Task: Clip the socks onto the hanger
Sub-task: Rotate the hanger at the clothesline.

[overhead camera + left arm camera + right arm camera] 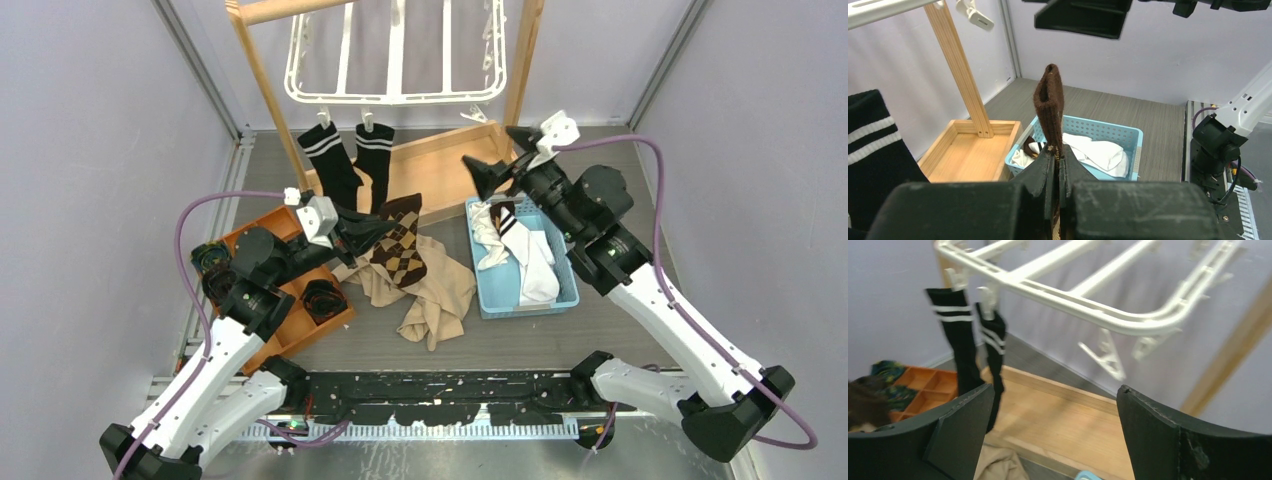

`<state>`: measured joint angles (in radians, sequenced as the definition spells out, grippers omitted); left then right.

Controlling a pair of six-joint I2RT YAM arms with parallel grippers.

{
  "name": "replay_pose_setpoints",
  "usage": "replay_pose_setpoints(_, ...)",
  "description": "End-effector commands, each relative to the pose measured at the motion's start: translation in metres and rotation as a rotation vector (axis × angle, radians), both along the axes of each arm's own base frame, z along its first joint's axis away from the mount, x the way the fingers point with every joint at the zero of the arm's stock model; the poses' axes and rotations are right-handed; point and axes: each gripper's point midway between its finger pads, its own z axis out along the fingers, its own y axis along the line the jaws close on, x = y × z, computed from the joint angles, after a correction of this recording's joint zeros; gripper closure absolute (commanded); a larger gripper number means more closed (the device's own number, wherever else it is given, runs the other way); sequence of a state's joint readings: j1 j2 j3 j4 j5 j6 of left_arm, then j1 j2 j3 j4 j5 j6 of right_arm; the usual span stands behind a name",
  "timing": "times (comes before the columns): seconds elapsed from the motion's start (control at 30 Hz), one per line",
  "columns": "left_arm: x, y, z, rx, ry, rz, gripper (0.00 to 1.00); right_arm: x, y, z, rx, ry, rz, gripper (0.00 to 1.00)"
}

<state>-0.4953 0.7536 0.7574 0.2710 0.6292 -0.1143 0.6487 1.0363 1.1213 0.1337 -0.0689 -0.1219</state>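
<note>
The white hanger (395,98) hangs at the back from the wooden stand. Two black socks with white stripes (330,165) (372,160) hang clipped to its front rim. My left gripper (383,226) is shut on a brown argyle sock (400,245); in the left wrist view the sock's cuff (1050,107) sticks up above the closed gripper (1060,157). My right gripper (500,155) is open and holds nothing, just below the hanger's right front corner. In the right wrist view the hanger (1088,305), its free clips and the black socks (960,340) lie beyond the wide-apart gripper (1055,395).
A blue basket (490,300) with white socks (535,265) stands under the right arm. A beige cloth (440,300) lies mid-table. An orange tray (270,340) sits by the left arm. The wooden stand's base tray (440,160) and post (265,90) are behind.
</note>
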Motion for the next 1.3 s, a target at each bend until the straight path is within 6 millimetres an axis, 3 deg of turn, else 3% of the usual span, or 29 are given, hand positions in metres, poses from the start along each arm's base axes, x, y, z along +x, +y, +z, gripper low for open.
replay_pose_setpoints(0.0,0.001,0.007,0.007,-0.021,-0.037,0.043,1.0,0.02,-0.054,0.031,0.128,-0.045,-0.158,0.04)
replay_pose_setpoints(0.07,0.004,0.008,0.005,-0.027,-0.032,0.063,1.0,0.031,-0.074,0.038,0.17,-0.043,-0.221,0.07)
replay_pose_setpoints(0.17,0.01,0.01,0.004,-0.035,-0.027,0.091,1.0,0.046,-0.1,0.048,0.229,-0.04,-0.329,0.21)
replay_pose_setpoints(0.33,0.022,0.005,0.007,-0.042,-0.032,0.099,1.0,0.063,-0.125,0.063,0.276,-0.059,-0.434,0.45)
replay_pose_setpoints(0.47,0.033,-0.001,0.013,-0.063,-0.046,0.097,1.0,0.086,-0.141,0.07,0.314,-0.039,-0.495,0.56)
replay_pose_setpoints(0.63,0.051,-0.011,0.019,-0.073,-0.06,0.097,1.0,0.124,-0.144,0.076,0.34,0.006,-0.465,0.6)
replay_pose_setpoints(0.83,0.068,-0.019,0.027,-0.092,-0.076,0.106,1.0,0.16,-0.133,0.079,0.344,0.046,-0.366,0.6)
replay_pose_setpoints(1.07,0.084,-0.017,0.032,-0.098,-0.086,0.163,1.0,0.191,-0.115,0.073,0.298,0.087,-0.262,0.58)
replay_pose_setpoints(1.27,0.102,-0.011,0.027,-0.085,-0.07,0.249,1.0,0.204,-0.108,0.069,0.294,0.099,-0.213,0.56)
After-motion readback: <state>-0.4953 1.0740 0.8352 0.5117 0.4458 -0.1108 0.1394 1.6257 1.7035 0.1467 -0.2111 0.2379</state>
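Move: The right hand, empty and wide open, has the hanger's near right corner about 14 cm ahead, 2 cm right and 5 cm higher; the empty clip is some 10 cm ahead and 3 cm left at hand height, the nearer striped sock 5 cm ahead and 27 cm left. From the left hand, holding the argyle sock, that corner is roughly 28 cm ahead, 24 cm right and 10 cm up; the same striped sock hangs 18 cm ahead, 6 cm left. Still pinching the argyle sock by its cuff, the left hand carries it about 9 cm forward towards the striped socks, dipping some 3 cm and rising again. The right hand swings out right, then reaches forward around the hanger's near right corner, some 20 cm forward, 4 cm up and 11 cm right overall, easing back left at the end. Its wrist rolls left side up and turns clockwise, then partly back, as its fingers close halfway. ##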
